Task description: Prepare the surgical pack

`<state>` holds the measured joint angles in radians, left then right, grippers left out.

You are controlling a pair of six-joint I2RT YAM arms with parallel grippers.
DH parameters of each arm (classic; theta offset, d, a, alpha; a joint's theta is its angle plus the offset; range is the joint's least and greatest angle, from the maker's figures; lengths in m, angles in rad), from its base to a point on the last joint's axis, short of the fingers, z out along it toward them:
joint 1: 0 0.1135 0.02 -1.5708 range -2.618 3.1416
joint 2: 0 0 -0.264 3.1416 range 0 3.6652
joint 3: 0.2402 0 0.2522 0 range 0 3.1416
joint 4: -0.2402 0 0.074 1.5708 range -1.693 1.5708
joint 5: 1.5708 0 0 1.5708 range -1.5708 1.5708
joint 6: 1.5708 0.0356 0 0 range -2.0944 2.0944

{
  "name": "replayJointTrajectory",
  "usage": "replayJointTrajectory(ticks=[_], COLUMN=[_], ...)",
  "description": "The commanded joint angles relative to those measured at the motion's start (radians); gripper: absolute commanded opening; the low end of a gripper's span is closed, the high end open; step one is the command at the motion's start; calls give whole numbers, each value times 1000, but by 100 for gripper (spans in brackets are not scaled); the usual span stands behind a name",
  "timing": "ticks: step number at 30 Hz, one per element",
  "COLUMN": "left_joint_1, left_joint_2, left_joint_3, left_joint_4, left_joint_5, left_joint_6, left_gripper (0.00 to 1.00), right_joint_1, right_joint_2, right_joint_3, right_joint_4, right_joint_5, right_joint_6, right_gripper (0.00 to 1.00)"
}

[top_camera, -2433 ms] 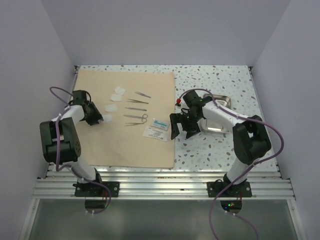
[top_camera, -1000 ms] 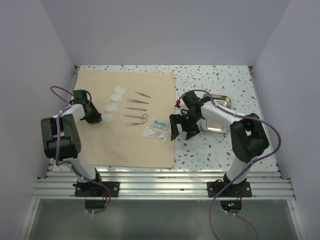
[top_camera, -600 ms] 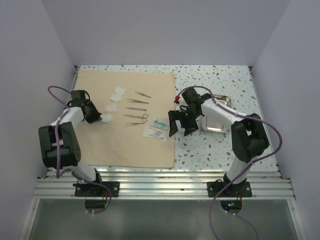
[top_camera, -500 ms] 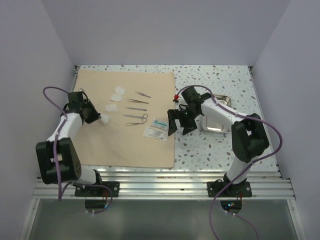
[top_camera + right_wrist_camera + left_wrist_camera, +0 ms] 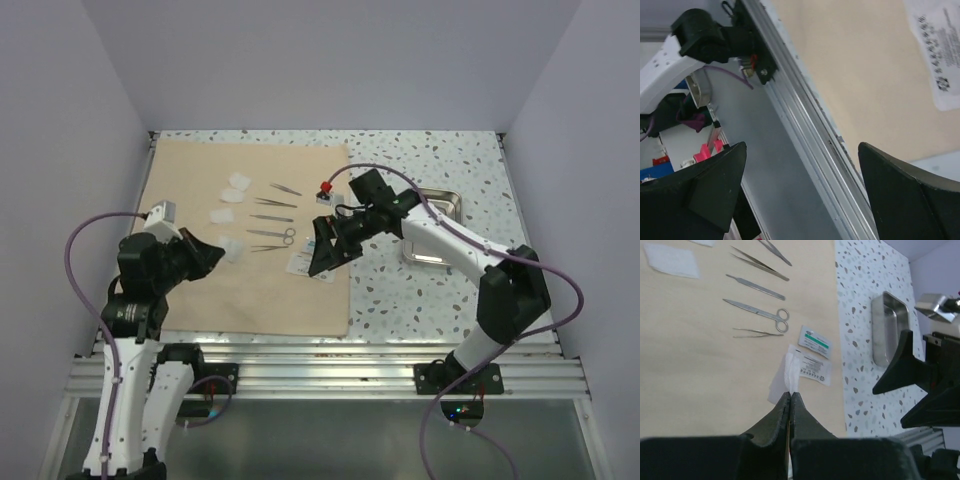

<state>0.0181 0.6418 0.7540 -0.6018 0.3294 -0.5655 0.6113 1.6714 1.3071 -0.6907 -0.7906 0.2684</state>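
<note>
The surgical pack lies in separate pieces. The tan cloth (image 5: 200, 180) is spread flat at the left, with thin steel instruments (image 5: 272, 218) and three white gauze pads (image 5: 232, 198) on it. Two white packets (image 5: 305, 262) lie near its right edge. My left gripper (image 5: 217, 252) hangs above the cloth, shut on a fourth gauze pad (image 5: 791, 371), which dangles from the tips. My right gripper (image 5: 330, 256) hovers open over the packets and holds nothing. The steel tray (image 5: 440, 228) sits on the speckled table behind it.
The aluminium rail (image 5: 805, 140) runs along the table's near edge, below the cloth (image 5: 865, 75). In the left wrist view the tray (image 5: 886, 329) stands on bare speckled table right of the cloth. Grey walls close in the back and both sides.
My left gripper shut on a gauze pad, lifted it and drew back toward the near edge. My right gripper swung left from beside the tray to above the packets.
</note>
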Motion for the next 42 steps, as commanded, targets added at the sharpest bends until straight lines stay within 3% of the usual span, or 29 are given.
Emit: replayJointTrajectory(ticks=[1,6,17,29,40,41,42], left_joint_1=[-3,-1,3,26,26,26,26], left_joint_2=[-120,-278,-398,-426,-427,-424,-422], left_joint_3=[-4,16,80,108,113,114,116], left_joint_4=[-182,-332,-518,-544,-500,-494,-490], left_joint_5=[173,296,441,593,622,620,620], left_joint_6=[-14,-11,42,56,9,6,1], left_gripper=[0,0,0,0,0,0,0], right_joint_1=[44,145,318,396,423,424,423], right_joint_2=[-113,-127,66,128,129,126,125], right_joint_3=[21,23,283,268,218,213,207], right_joint_4=[132,364,267,258,269,270,275], right_joint_5=[-198,-297,-306,-355,-394,-394,-392], right_joint_6=[-9,103,9,-14,-14,-14,-14], right_gripper=[97,99,99,89,66,63,52])
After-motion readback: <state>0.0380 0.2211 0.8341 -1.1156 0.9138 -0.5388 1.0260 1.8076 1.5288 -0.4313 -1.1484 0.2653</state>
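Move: My left hand already holds a gauze pad, its middle about 3 cm ahead of the fingertips, 1 cm right and slightly below; my open right fingers wait some 22 cm to its right, 2 cm nearer me and 6 cm lower. From my right hand that gauze is about 20 cm left, 4 cm ahead and 4 cm up. About 15 cm below my right hand, the white packet lies some 8 cm ahead, 2 cm left; the green-striped packet lies straight ahead, 13 cm out. I pull my left hand back about 17 cm and some 8 cm right, rising slightly, turning about 30 degrees clockwise, quickly and then easing to a stop, its shut fingers keeping the gauze pinched. My right hand sweeps back and left towards it, climbing 12 cm before sinking 4, while its fingers swing counter-clockwise and tip up towards level, bracket the gauze's loose end and begin to close, stopping still well open. ##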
